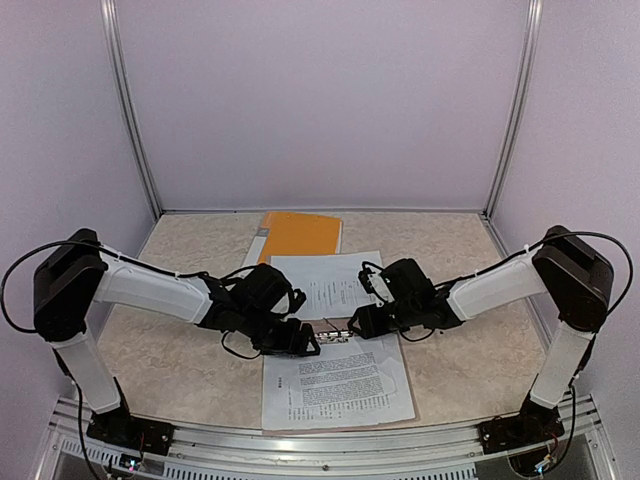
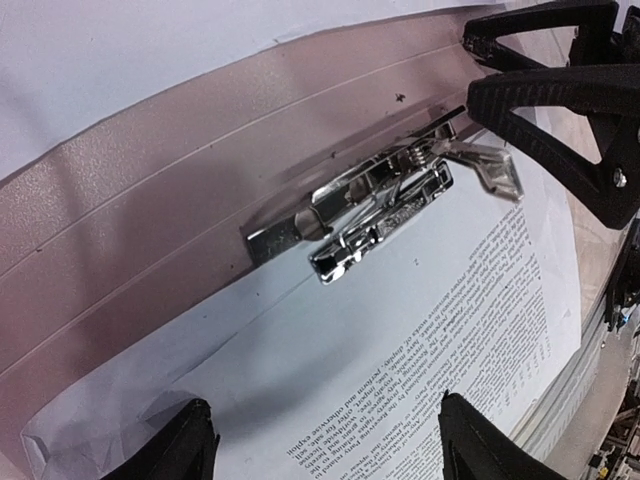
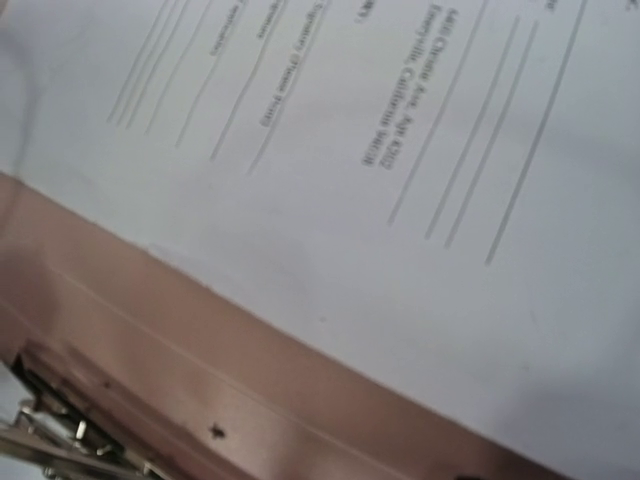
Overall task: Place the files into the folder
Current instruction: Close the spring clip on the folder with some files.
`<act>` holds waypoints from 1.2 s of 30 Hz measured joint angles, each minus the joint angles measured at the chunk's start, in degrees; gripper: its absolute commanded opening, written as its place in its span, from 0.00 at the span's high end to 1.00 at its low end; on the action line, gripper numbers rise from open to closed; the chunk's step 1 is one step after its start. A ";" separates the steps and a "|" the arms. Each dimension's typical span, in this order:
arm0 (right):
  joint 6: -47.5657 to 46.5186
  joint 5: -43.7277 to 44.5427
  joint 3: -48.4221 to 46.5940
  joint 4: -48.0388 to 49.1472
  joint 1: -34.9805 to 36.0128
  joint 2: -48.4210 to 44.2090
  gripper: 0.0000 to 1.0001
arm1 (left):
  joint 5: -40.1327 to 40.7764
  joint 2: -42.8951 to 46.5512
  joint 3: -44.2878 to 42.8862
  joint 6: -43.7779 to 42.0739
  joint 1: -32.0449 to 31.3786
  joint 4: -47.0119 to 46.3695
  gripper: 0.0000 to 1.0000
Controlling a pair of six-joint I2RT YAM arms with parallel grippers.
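Note:
A taupe folder [image 2: 150, 230] lies open on the table with a chrome clip [image 2: 380, 215] by its spine. The files are white printed sheets: one [image 1: 335, 385] on the near half, another [image 1: 325, 285] on the far half. My left gripper [image 1: 308, 343] hovers open over the near sheet [image 2: 420, 340], fingertips wide apart and nothing between them [image 2: 325, 445]. My right gripper [image 1: 352, 325] faces it across the clip. Its black fingers [image 2: 560, 100] stand apart, the lower tip beside the clip's lever. The right wrist view shows the far sheet [image 3: 400, 150], the spine [image 3: 200, 340], not its own fingers.
An orange folder [image 1: 300, 235] lies behind the open one, partly under the far sheet. Metal frame posts [image 1: 135, 130] rise at the back corners and a rail [image 1: 320, 445] runs along the near edge. Marbled tabletop [image 1: 180, 360] shows on both sides.

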State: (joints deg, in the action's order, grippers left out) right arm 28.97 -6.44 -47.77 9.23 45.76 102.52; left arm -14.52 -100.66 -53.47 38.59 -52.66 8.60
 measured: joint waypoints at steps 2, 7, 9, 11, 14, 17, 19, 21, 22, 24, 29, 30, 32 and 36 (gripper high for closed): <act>-0.02 -0.07 0.17 0.33 -0.22 0.00 0.45 | 0.33 -0.17 -0.35 0.04 0.24 0.00 0.27; -0.07 -0.50 0.74 1.42 -0.42 0.00 0.45 | 1.07 -0.20 -0.39 0.20 0.98 0.11 0.27; -0.09 -0.76 0.85 1.66 -0.46 0.00 0.45 | 1.22 -0.20 -0.39 0.22 1.14 0.15 0.27; -0.22 -0.94 0.90 1.81 -0.52 0.00 0.45 | 1.20 -0.20 -0.39 0.22 1.18 0.20 0.26; -0.48 -1.27 0.92 1.84 -0.52 0.00 0.45 | 0.76 -0.02 -0.39 0.22 1.20 0.17 0.26; -0.74 -1.51 0.92 1.81 -0.52 0.00 0.45 | -0.22 1.25 -0.39 0.17 1.20 0.20 0.25; -0.92 -1.53 0.92 1.79 -0.52 0.00 0.45 | -0.59 3.04 -0.44 0.07 1.20 0.17 0.25; -1.09 -1.55 0.92 1.77 -0.52 0.00 0.45 | -0.68 4.68 -1.36 -0.20 1.20 0.83 0.25; -1.14 -1.55 0.92 1.77 -0.52 0.00 0.45 | -0.61 4.98 -2.16 -0.28 1.22 1.16 0.26; -1.29 -1.66 0.92 1.77 -0.52 0.00 0.45 | 0.13 4.96 -5.29 -0.42 1.22 2.71 0.29; -1.62 -1.86 0.92 1.77 -0.52 0.00 0.45 | 3.34 1.88 -14.40 -0.31 1.22 6.95 0.45; -1.73 -1.90 0.92 1.75 -0.52 0.00 0.45 | 4.15 0.57 -16.50 -0.13 1.22 8.24 0.47; -1.92 -1.97 0.92 1.75 -0.52 0.00 0.45 | 5.40 -1.55 -19.04 0.39 1.22 10.10 0.53; -2.01 -2.19 0.92 1.75 -0.52 0.00 0.46 | 6.93 -5.75 -22.23 1.29 1.22 14.34 0.59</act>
State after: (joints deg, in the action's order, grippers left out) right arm 26.96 -8.62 -46.85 10.98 45.23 102.52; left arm -7.60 -106.41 -75.70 39.88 -51.44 22.94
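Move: The upright lever of the spring clip stands some 6 cm right of the left hand and 4 cm ahead. The clip's middle is about 5 cm right and 3 cm ahead, at nearly the same height. The text files' middle lies about 10 cm back and 6 cm right, and the loose form sheet 16 cm ahead and 3 cm right. From the right hand, the lever is about 3 cm left and 2 cm back. Low on the files' upper left corner, the left fingers nudge forward about 1 cm, then lift off, rising some 9 cm while swinging forward and right across the clip. They close to roughly half open and start down again, about 3 cm, over the folder's spine strip by the clip. The right hand stays put, half open, one finger still on the clip's right end. ##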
